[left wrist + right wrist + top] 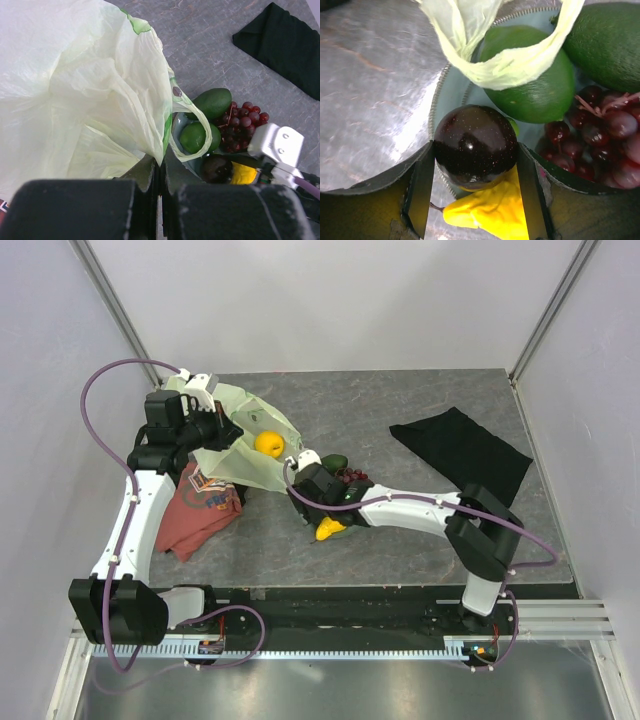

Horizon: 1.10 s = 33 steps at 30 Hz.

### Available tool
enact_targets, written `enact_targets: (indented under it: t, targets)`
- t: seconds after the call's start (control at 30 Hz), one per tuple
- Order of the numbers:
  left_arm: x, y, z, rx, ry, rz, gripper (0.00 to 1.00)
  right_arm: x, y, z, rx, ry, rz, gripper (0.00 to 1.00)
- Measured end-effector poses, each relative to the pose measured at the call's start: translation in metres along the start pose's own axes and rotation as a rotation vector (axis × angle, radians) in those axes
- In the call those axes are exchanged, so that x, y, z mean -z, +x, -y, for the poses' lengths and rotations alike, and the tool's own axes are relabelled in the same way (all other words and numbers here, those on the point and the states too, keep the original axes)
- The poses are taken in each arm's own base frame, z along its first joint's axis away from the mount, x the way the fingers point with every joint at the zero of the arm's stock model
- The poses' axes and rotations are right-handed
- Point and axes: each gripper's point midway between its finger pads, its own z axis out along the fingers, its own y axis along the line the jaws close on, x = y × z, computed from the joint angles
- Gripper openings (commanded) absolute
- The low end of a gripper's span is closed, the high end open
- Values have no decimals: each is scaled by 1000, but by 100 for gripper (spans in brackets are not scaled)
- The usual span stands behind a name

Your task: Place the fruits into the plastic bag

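My left gripper [161, 165] is shut on the rim of the pale green plastic bag [75, 90], holding its mouth up at the table's back left [250, 440]. A yellow-orange round fruit [268, 443] lies inside the bag. My right gripper [475, 150] is shut on the dark plum [475, 145], one finger against each side, at the rim of the grey-green plate [452, 92]. Just under the plum lies the yellow pear [495, 212]. A green round fruit [530, 90], a dark green oval one [605, 45] and red grapes [600, 135] rest on the plate. A bag handle [510, 70] droops over the green fruit.
A red printed T-shirt [200, 508] lies crumpled under the left arm, by the bag. A black cloth [462, 452] lies at the back right. The right arm [420, 508] stretches low across the table's front toward the plate.
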Motion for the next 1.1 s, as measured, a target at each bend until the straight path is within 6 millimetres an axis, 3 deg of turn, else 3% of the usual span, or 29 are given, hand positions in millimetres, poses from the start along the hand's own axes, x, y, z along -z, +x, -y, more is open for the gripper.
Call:
enact_targets:
  t: [0.23, 0.53, 0.9, 1.1]
  targets:
    - [0, 0, 0, 0, 0, 0, 2, 24, -20, -8, 5, -85, 106, 47]
    - [0, 0, 0, 0, 0, 0, 2, 33, -26, -21, 6, -188, 174, 47]
    - [0, 0, 0, 0, 0, 0, 2, 57, -73, -51, -29, -392, 335, 45]
    - [0, 0, 0, 0, 0, 0, 1, 44, -108, -37, -87, -420, 387, 45]
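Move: The plastic bag's open mouth, where the dark round fruit held by the right hand is going, lies about 13 cm ahead of that hand, 10 cm to its left and slightly higher. In the bowl, the rounder green fruit sits some 5 cm straight ahead, the yellow pear 4 cm back and 4 cm right, the grapes 4 cm ahead and 10 cm right. From the left hand the mouth is roughly 15 cm below, 5 cm ahead and 2 cm right. The dark round fruit, still pinched in the right hand's fingers, is carried about 11 cm up out of the bowl and some 5 cm left towards the bag's mouth, drawing slightly back before a short forward swing at the end. The wrist tips about 30 degrees so the fingers point more leftward and less down; the left hand keeps holding the bag's rim still. ##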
